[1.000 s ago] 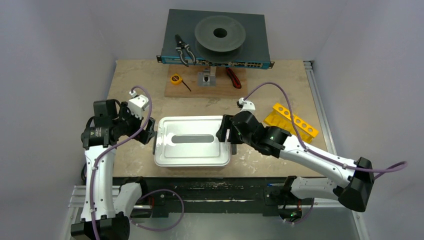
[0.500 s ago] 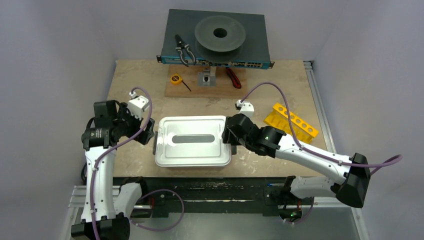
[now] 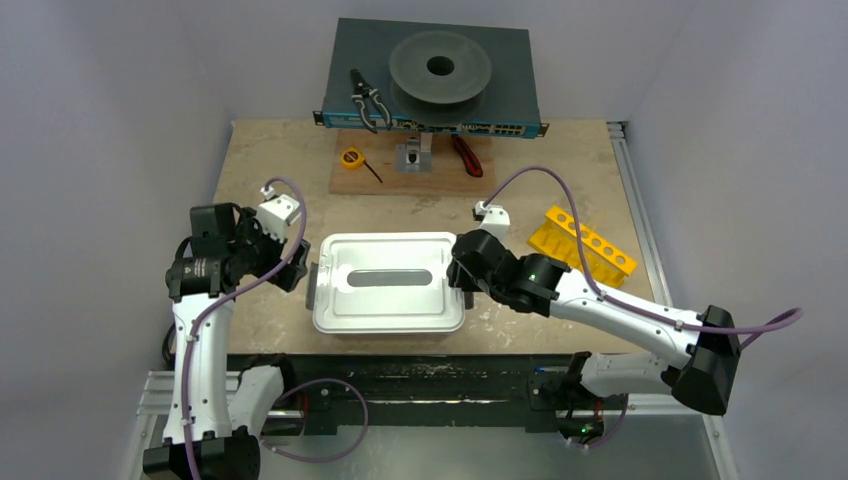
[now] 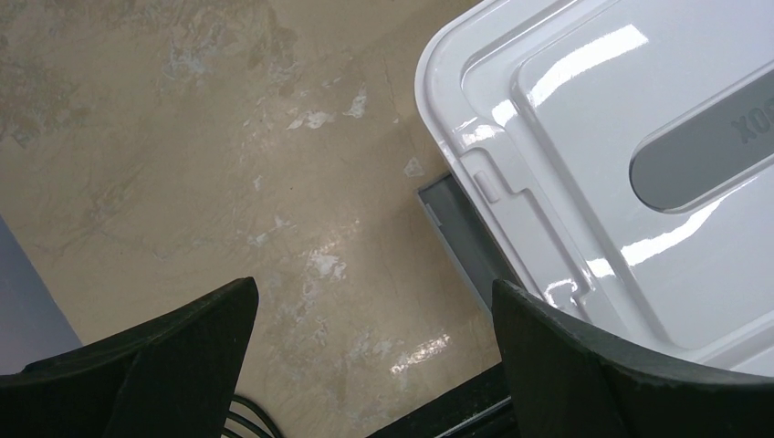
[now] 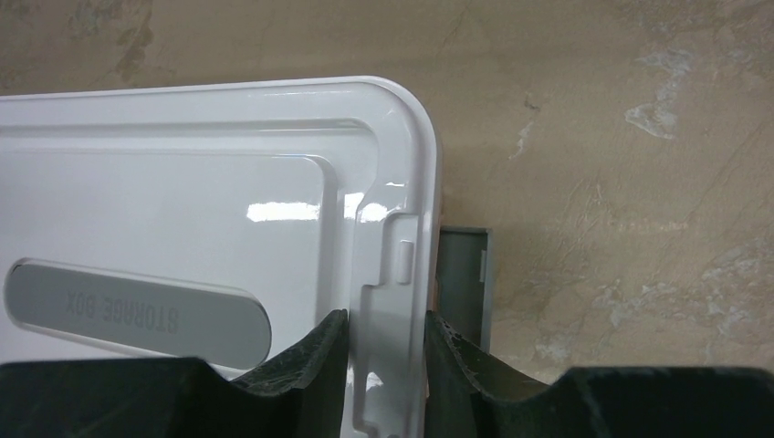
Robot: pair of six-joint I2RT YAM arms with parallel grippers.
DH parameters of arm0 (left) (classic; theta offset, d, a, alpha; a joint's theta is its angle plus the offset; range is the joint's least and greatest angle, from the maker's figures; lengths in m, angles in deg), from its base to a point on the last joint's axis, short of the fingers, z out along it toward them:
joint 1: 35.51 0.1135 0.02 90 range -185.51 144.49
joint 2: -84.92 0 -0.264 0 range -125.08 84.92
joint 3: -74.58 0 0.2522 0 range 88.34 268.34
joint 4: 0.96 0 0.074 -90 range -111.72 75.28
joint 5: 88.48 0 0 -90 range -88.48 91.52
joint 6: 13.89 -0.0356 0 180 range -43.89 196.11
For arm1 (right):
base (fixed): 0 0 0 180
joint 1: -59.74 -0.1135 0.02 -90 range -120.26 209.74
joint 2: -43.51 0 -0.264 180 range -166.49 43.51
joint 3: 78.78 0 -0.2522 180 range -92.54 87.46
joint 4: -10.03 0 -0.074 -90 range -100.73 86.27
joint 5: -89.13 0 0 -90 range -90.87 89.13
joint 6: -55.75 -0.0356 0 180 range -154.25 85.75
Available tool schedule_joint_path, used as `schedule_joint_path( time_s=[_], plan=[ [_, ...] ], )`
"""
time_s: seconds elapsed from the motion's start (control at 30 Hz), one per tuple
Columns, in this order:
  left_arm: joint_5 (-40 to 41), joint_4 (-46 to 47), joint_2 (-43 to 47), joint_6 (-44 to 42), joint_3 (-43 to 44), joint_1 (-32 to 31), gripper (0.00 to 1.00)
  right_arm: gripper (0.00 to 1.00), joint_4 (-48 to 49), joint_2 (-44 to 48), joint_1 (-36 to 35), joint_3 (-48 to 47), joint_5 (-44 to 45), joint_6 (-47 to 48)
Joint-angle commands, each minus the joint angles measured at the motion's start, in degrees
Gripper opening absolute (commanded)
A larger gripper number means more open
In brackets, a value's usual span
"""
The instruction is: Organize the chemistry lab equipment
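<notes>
Of the chemistry lab equipment, only a tube rack shows in any view. A white storage box (image 3: 330,300) with its lid on (image 5: 183,164) lies at the table's middle front. My right gripper (image 5: 385,317) is at the box's right end (image 3: 458,272), shut on the lid's raised rim, one finger on each side. A grey latch (image 5: 465,274) hangs just outside that rim. My left gripper (image 4: 374,290) stands wide open over bare table beside the box's left end (image 3: 300,265). It holds nothing, and the left grey latch (image 4: 452,224) is just ahead of it.
A yellow tube rack (image 3: 583,243) with nothing in its holes sits right of the box, behind my right arm. At the back, a wooden board (image 3: 400,178) carries a yellow tape measure (image 3: 350,157) and a red-handled tool (image 3: 466,155). Pliers (image 3: 367,100) and a dark spool (image 3: 440,68) rest on a dark case.
My right gripper has slid onto the box's right end and narrowed its jaws onto the lid rim. The box has shifted slightly right. The left arm has barely moved.
</notes>
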Motion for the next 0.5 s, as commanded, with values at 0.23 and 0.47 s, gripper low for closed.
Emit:
schedule_joint_path(
  time_s=[0.23,0.47],
  plan=[
    [0.17,1.98,0.73,-0.68,-0.57,-0.29,1.0,0.41,-4.12,-0.44,-0.01,0.21,4.43,1.44],
    [-0.81,1.82,0.48,1.23,-0.26,-0.3,1.0,0.55,-5.95,1.15,-0.03,-5.96,4.58,4.57]
  ],
)
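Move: The grey latch on the box's right side lies about 2 cm to the right hand's right, 1 cm back and 3 cm below. That hand already has the white lid's right rim between its fingers. The lid's middle is roughly 14 cm to its left, level fore and aft and 1 cm below; the yellow rack stands some 26 cm right, 7 cm ahead and 8 cm below. From the left hand, the latch is about 33 cm right, 2 cm back and 6 cm below. The lid's right rim is released from its pinch as the right fingers open to clearly wider. The right hand eases about 1.5 cm to the right and about 1 cm down, towards the grey latch, rolling some 5 degrees so its left side dips. The inner finger stays over the lid while the outer one goes out past the latch's outer edge. ##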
